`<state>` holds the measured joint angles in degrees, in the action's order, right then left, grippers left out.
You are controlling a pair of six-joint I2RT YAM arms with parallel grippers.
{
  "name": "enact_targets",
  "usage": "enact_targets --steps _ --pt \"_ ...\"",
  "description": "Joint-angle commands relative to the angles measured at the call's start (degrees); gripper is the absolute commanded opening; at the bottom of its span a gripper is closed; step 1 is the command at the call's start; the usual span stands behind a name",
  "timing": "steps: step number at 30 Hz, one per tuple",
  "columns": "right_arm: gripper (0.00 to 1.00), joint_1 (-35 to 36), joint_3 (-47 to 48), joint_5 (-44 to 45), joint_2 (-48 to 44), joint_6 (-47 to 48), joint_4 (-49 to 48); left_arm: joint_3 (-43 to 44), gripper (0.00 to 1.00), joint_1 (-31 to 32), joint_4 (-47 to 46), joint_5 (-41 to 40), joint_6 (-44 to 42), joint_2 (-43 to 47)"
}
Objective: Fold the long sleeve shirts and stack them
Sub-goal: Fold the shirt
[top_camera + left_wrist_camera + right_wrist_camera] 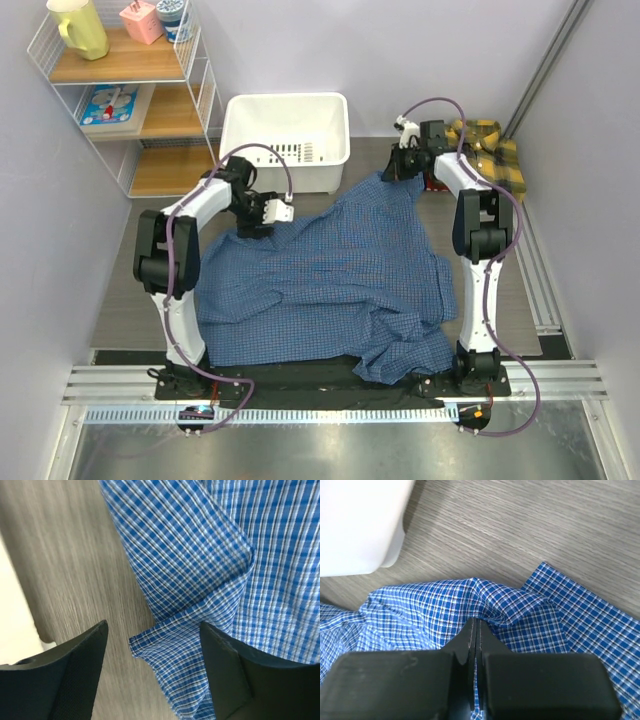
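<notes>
The blue checked shirt (330, 280) lies spread and rumpled over the middle of the table. Over its far left corner my left gripper (268, 212) stands open; in the left wrist view a corner of the blue cloth (165, 650) lies between the two spread fingers (75, 670), which are apart from it. My right gripper (398, 166) is shut on a pinched ridge of the blue shirt (445, 610) at its far right edge, with cloth showing in the slit between the jaws (476, 625). The yellow-and-dark plaid shirt (490, 152) lies bunched at the far right, behind the right arm.
A white plastic bin (285, 135) stands at the back, close to both grippers; its corner (360, 525) shows in the right wrist view. A wire shelf (120, 90) with a yellow pitcher stands at the back left. Bare wooden tabletop (65, 570) lies left of the shirt.
</notes>
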<state>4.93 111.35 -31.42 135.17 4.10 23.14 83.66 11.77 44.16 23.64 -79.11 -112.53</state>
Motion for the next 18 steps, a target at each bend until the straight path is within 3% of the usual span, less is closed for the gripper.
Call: enact_targets --steps 1,6,7,9,13,18 --pt "0.01 -0.27 -0.26 -1.72 -6.32 1.79 -1.52 3.61 0.59 -0.08 5.67 -2.45 -8.08 -1.11" --pt "0.01 -0.97 -0.78 -0.05 -7.56 2.93 -1.60 4.76 0.22 -1.30 5.41 -2.72 -4.83 0.82" --pt "0.01 -1.15 -0.70 0.30 -8.08 3.02 -1.69 4.76 0.10 -1.75 5.41 -2.46 -3.17 1.52" --pt "0.01 -1.76 -0.70 0.66 -8.43 3.02 -1.60 4.76 0.00 -3.23 4.97 -1.93 -1.06 3.36" --pt "0.01 -2.20 -0.70 1.10 -9.31 3.72 -1.69 4.23 0.00 -6.14 3.21 -2.54 3.60 5.39" --pt "0.01 -2.55 -0.43 2.32 -9.75 4.34 -1.95 2.21 0.00 -8.86 -7.83 -7.02 11.68 7.32"
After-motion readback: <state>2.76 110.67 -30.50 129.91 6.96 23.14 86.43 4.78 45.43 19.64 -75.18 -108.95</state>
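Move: The left gripper is open around the shirt's far left edge, which lies practically at its fingertips, about 1 cm below. The white basket stands some 18 cm ahead of it and 7 cm to its right, the lower shelf board about 16 cm ahead and 15 cm left. The right gripper already grips the shirt's far right edge at its tips; from it the basket is about 20 cm left and 4 cm ahead, the plaid stack roughly 18 cm right and 5 cm ahead. Shut the left gripper on the shirt's far left edge, almost in place, then draw the pinched cloth left about 6 cm, rising some 4 cm and edging forward, while turning the hand about 10 degrees counter-clockwise. Meanwhile keep the right gripper closed on its edge and raise it about 4.5 cm, easing right towards the plaid stack. ##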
